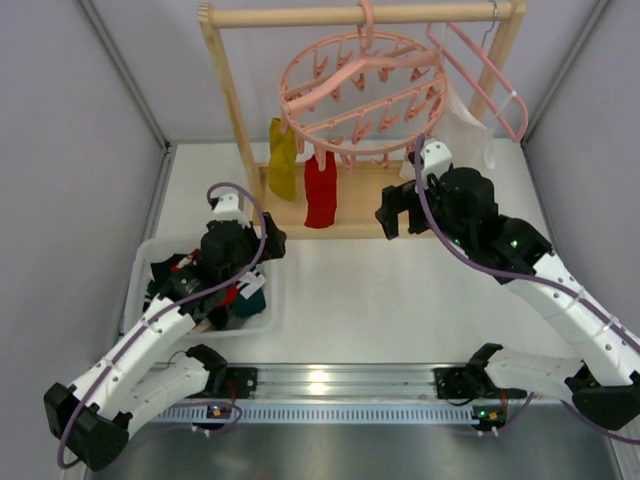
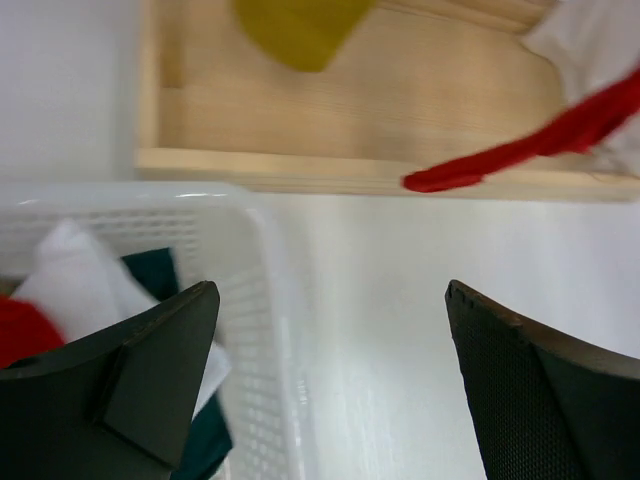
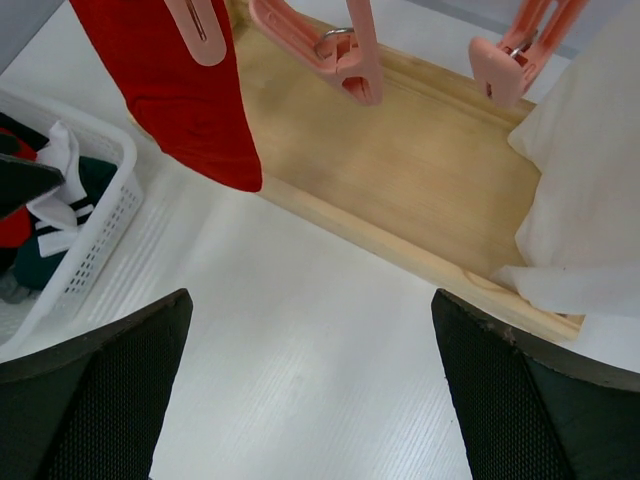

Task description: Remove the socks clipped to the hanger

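Note:
The round pink hanger [image 1: 360, 95] hangs from the wooden rack's top bar. A mustard yellow sock [image 1: 283, 160] and a red sock [image 1: 321, 190] are clipped to its left side. My left gripper [image 1: 262, 243] is open and holds nothing, over the right rim of the white basket [image 1: 140, 262]. Its wrist view shows the left gripper [image 2: 330, 300] with teal and red socks [image 2: 150, 270] lying in the basket. My right gripper [image 1: 392, 215] is open and empty, high, just right of the red sock [image 3: 190, 100], under empty pink clips [image 3: 345, 55].
The wooden rack [image 1: 230, 100] stands at the back on a flat wooden base [image 3: 420, 170]. A plain pink triangular hanger [image 1: 490, 75] and a white cloth bag [image 1: 465, 130] hang at its right end. The basket [image 3: 100, 220] sits at the table's left.

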Tool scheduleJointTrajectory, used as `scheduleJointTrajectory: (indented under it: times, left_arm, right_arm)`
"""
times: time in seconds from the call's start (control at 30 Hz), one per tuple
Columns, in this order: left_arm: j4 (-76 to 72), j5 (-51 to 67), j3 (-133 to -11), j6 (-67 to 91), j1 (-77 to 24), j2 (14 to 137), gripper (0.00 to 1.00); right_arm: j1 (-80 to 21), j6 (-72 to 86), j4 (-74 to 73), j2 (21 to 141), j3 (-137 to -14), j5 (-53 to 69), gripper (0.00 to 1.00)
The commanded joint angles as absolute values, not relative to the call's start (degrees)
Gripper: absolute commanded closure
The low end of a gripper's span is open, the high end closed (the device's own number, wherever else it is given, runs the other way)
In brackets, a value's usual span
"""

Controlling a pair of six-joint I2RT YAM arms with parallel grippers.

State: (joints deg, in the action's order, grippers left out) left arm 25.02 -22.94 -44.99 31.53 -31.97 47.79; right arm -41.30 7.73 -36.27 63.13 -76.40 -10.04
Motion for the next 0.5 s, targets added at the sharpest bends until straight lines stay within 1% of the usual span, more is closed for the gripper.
scheduleJointTrajectory:
  times: [0.0, 0.03, 0.1, 0.13, 0.23, 0.37, 0.47]
  left_arm:
    - [6.7, -0.3, -41.6, 22.8, -32.2, 48.7, 0.02]
    - [0.6, 2.7, -40.4, 22.0, -32.2, 47.6, 0.02]
    - [-7.0, 6.1, -36.4, 19.7, -32.2, 46.4, 0.02]
    - [-12.8, 6.5, -35.1, 19.0, -32.3, 45.9, 0.02]
    - [-18.1, 6.2, -33.0, 18.7, -32.2, 48.1, 0.02]
    - [-30.7, 7.9, -30.2, 18.0, -32.2, 51.8, 0.02]
    - [-34.6, 8.9, -30.2, 15.7, -32.1, 55.3, 0.02]
  right_arm:
    - [-40.5, 8.8, -31.1, 59.0, -74.9, -8.9, 0.01]
    - [-40.5, 8.9, -31.1, 58.5, -74.7, -8.4, 0.01]
    - [-40.5, 9.0, -30.9, 56.9, -73.9, -6.8, 0.01]
    - [-40.5, 9.0, -30.8, 56.4, -73.7, -6.2, 0.01]
    - [-40.5, 9.0, -30.5, 54.4, -73.0, -3.4, 0.0]
    - [-40.6, 9.3, -30.0, 52.3, -72.4, 1.5, 0.01]
    - [-40.5, 9.5, -29.3, 50.8, -71.8, 3.9, 0.0]
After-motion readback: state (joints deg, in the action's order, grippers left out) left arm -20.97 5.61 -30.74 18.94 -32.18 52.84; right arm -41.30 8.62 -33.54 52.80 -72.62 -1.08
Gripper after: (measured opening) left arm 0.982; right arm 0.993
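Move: Hanging from the hanger, the red sock is about 15 cm to the right of the empty left hand, some 10 cm ahead and 6 cm above it. The yellow sock hangs about 16 cm ahead of that hand, 6 cm to its right and 6 cm up; the white basket lies some 14 cm left, 10 cm back and 17 cm down. From the right hand, the red sock is roughly 9 cm ahead, 14 cm left and 5 cm below. Sweeping about 10 cm to the right towards the red sock and then rising some 3 cm, the left hand comes away from the basket, turning clockwise about 30 degrees and tipping its fingers up to near level, still wide open and touching no sock. The right hand, also empty and open, backs off 4 to 5 cm from the hanger while rising 3 to 4 cm. ##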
